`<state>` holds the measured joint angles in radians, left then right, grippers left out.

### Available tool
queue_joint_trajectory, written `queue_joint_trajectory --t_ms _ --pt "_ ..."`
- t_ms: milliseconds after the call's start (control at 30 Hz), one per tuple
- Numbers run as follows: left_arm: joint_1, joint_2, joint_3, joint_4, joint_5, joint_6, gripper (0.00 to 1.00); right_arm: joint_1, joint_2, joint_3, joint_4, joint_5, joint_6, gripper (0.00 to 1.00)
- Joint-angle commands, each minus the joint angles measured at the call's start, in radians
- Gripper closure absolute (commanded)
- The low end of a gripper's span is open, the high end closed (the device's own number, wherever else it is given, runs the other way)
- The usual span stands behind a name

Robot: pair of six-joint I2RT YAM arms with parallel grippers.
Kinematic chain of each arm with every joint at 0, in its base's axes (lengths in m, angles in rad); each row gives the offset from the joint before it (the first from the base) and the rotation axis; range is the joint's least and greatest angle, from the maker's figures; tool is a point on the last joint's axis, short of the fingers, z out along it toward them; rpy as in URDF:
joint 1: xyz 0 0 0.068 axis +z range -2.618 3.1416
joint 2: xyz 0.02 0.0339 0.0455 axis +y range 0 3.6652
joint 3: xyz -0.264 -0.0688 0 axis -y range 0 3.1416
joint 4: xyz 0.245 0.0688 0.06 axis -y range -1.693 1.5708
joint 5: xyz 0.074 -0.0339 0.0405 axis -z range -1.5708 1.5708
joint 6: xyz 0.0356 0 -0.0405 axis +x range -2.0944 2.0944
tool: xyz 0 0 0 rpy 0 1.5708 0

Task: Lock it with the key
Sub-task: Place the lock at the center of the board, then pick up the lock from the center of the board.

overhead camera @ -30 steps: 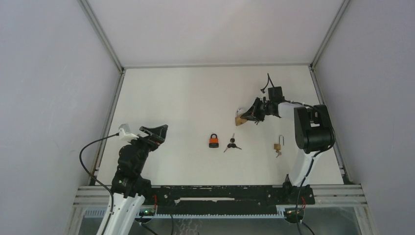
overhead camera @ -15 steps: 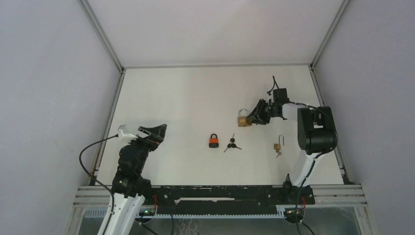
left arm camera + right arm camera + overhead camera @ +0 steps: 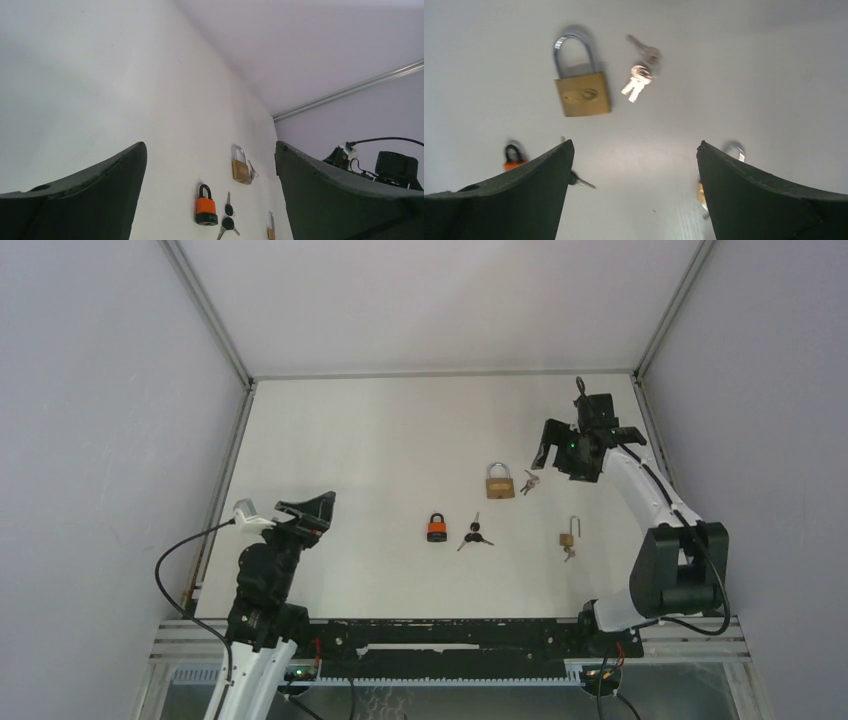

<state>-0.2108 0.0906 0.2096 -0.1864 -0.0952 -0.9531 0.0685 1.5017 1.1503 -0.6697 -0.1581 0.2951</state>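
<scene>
A large brass padlock (image 3: pixel 500 483) lies flat right of the table's middle, its steel shackle pointing away from me. A bunch of silver keys (image 3: pixel 529 481) lies just to its right, apart from it. My right gripper (image 3: pixel 558 462) hovers open above and to the right of them, holding nothing. In the right wrist view the brass padlock (image 3: pixel 581 92) and the silver keys (image 3: pixel 640 76) sit beyond my right gripper (image 3: pixel 635 144). My left gripper (image 3: pixel 310 508) stands open at the near left, far from them. The left wrist view shows the brass padlock (image 3: pixel 240 170) beyond my left gripper (image 3: pixel 210 145).
An orange padlock (image 3: pixel 437 528) with a black shackle lies mid-table, with black-headed keys (image 3: pixel 475 535) just to its right. A small brass padlock (image 3: pixel 568 536) with its shackle raised lies nearer the right arm's base. Grey walls enclose the white table (image 3: pixel 350 450).
My right gripper has opened and let go of the bunch of silver keys, then pulled back up and to the right. The padlock now lies flat with the keys beside it. The left arm barely moved.
</scene>
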Motion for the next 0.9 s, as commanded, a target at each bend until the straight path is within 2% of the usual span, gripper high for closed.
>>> queue_joint_trajectory --t_ms 0,133,267,467,767,867 --pt "0.011 -0.038 -0.018 0.032 -0.013 -0.021 0.0 -0.002 -0.008 -0.016 -0.278 0.261 -0.075 0.01" --pt "0.011 -0.061 -0.015 0.05 0.006 -0.008 0.01 -0.033 0.048 -0.057 -0.339 0.229 -0.132 0.01" --pt "0.01 -0.083 -0.015 0.05 0.004 -0.008 0.01 -0.036 0.093 -0.096 -0.319 0.125 -0.169 0.04" --pt "0.01 -0.078 -0.017 0.051 0.013 -0.012 0.01 -0.031 0.186 -0.112 -0.293 0.136 -0.183 0.1" --pt "0.01 -0.069 -0.02 0.063 0.012 -0.015 0.01 -0.048 0.234 -0.124 -0.279 0.133 -0.192 0.22" --pt "0.01 -0.071 -0.019 0.064 0.011 -0.013 0.01 -0.056 0.258 -0.118 -0.283 0.131 -0.195 0.29"
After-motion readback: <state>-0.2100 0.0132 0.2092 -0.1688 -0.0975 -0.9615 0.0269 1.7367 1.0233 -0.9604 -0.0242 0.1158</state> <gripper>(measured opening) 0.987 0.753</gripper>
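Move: The small brass lock, open and with its keys attached, lies about 12 cm back from my right hand, 5 cm to its right and 12 cm below it. On the same table, the big brass padlock stands about 8 cm left of this hand and 2 cm ahead, its loose silver keys 2 cm left and 1 cm ahead, and the black keys 11 cm back and 12 cm left. From my left hand the small lock is some 41 cm to the right, 2 cm back and 18 cm down. I swing my empty right hand back about 12 cm and a little to the right, away from the big padlock, then sink some 10 cm to the small brass lock, slowing over it. My wrist tips some 35 degrees until the fingers point roughly straight down, and they start closing from wide open, one on each side of the lock body, not yet gripping. My left hand rises about 2 cm. ##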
